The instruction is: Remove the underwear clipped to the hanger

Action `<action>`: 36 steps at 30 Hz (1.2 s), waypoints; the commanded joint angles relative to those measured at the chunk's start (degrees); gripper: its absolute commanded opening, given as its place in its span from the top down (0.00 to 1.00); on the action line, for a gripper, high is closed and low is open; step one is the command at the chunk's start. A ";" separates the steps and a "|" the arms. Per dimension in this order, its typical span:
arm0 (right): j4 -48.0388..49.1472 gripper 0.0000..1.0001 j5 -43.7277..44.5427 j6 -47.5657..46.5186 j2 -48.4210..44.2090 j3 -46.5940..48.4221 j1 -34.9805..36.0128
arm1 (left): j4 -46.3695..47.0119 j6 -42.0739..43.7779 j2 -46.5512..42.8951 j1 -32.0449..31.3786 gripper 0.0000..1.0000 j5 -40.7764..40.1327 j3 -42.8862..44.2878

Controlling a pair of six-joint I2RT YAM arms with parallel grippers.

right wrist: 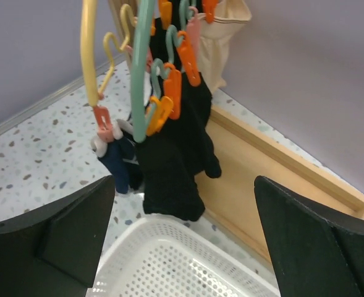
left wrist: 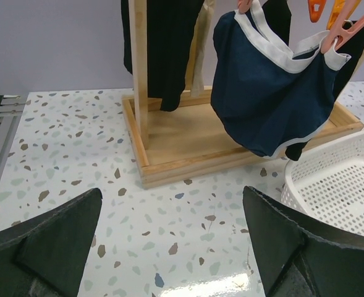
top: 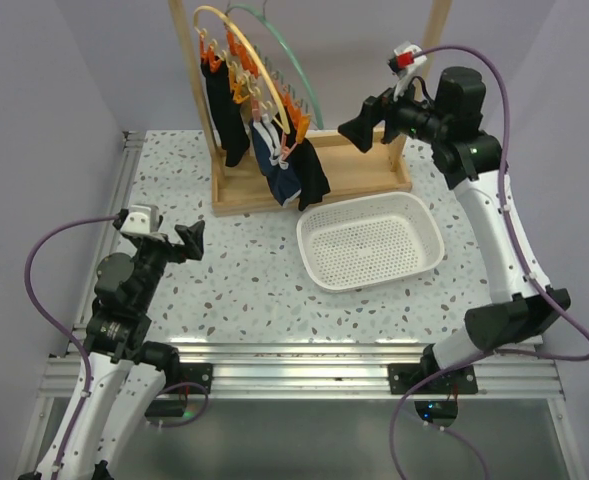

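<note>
The hanger [top: 236,55] is a set of yellow and green hoops with orange and pink clips, hung in a wooden stand. Underwear hangs clipped from it: a black piece [top: 226,115] at the left, a navy one with white trim [top: 274,160], and another black one [top: 312,175]. The left wrist view shows the navy piece [left wrist: 262,105], black cloth [left wrist: 163,49] and a beige strip [left wrist: 200,43]. My left gripper [top: 169,243] [left wrist: 172,204] is open above the table, well short of the stand. Open too, my right gripper [top: 366,122] [right wrist: 185,192] hovers just right of the black underwear [right wrist: 175,161], touching nothing.
A white perforated basket [top: 414,215] [right wrist: 169,260] sits on the speckled table in front of the stand's wooden base [top: 359,175] [left wrist: 188,142]. The stand's upright posts [top: 186,60] flank the hanger. Walls close in on the left, back and right.
</note>
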 commanded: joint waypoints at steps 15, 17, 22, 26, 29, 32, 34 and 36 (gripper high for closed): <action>-10.67 0.28 13.51 8.12 20.16 33.94 14.67 | 2.51 -0.81 -0.03 0.98 0.00 2.73 0.31; -11.46 0.31 16.67 7.59 22.01 36.40 15.38 | 2.51 -0.90 -0.12 1.06 0.00 2.81 0.22; -11.65 0.43 22.21 6.36 26.85 42.13 16.97 | 2.68 -0.90 -0.03 1.15 0.00 2.90 0.13; -11.38 0.51 24.06 5.75 28.96 44.59 17.23 | 2.60 -0.90 0.15 1.15 0.00 3.17 0.22; -10.50 0.53 25.21 5.40 29.75 44.77 17.32 | 2.69 -0.81 0.15 1.41 0.00 3.08 0.13; -10.06 0.54 25.47 5.30 30.46 45.03 17.41 | 2.77 -0.99 0.23 1.68 0.00 3.34 0.13; -9.71 0.54 25.82 5.31 31.16 45.29 17.41 | 2.77 -0.99 0.41 1.86 0.00 3.52 0.13; -9.45 0.55 26.53 5.39 31.60 45.91 17.41 | 2.86 -1.16 0.59 1.94 0.00 3.78 0.13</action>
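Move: For the right hand, the orange clip second from the near end of the teal hoop's row lies some 9 cm ahead, 13 cm to the left and about 5 cm below. The hoop's near tip is about 3 cm ahead, 8 cm left and slightly lower; the black underwear hangs roughly 7 cm ahead, 11 cm left and 20 cm below, the navy underwear some 5 cm to its left. From the left hand that clip is about 23 cm ahead, 26 cm right and 10 cm above. The right hand first sweeps about 12 cm left towards the orange clips on the teal hoop, rising some 4 cm on the way, then turns forward for the last 5 cm or so and sinks most of that height again, bringing its fingertips in under the hoop close to the second orange clip. Meanwhile the fingers draw in from wide open to roughly half open and the wrist swings slightly counter-clockwise and then back to end some 10 degrees clockwise, with no grip on the clip yet to be seen. ##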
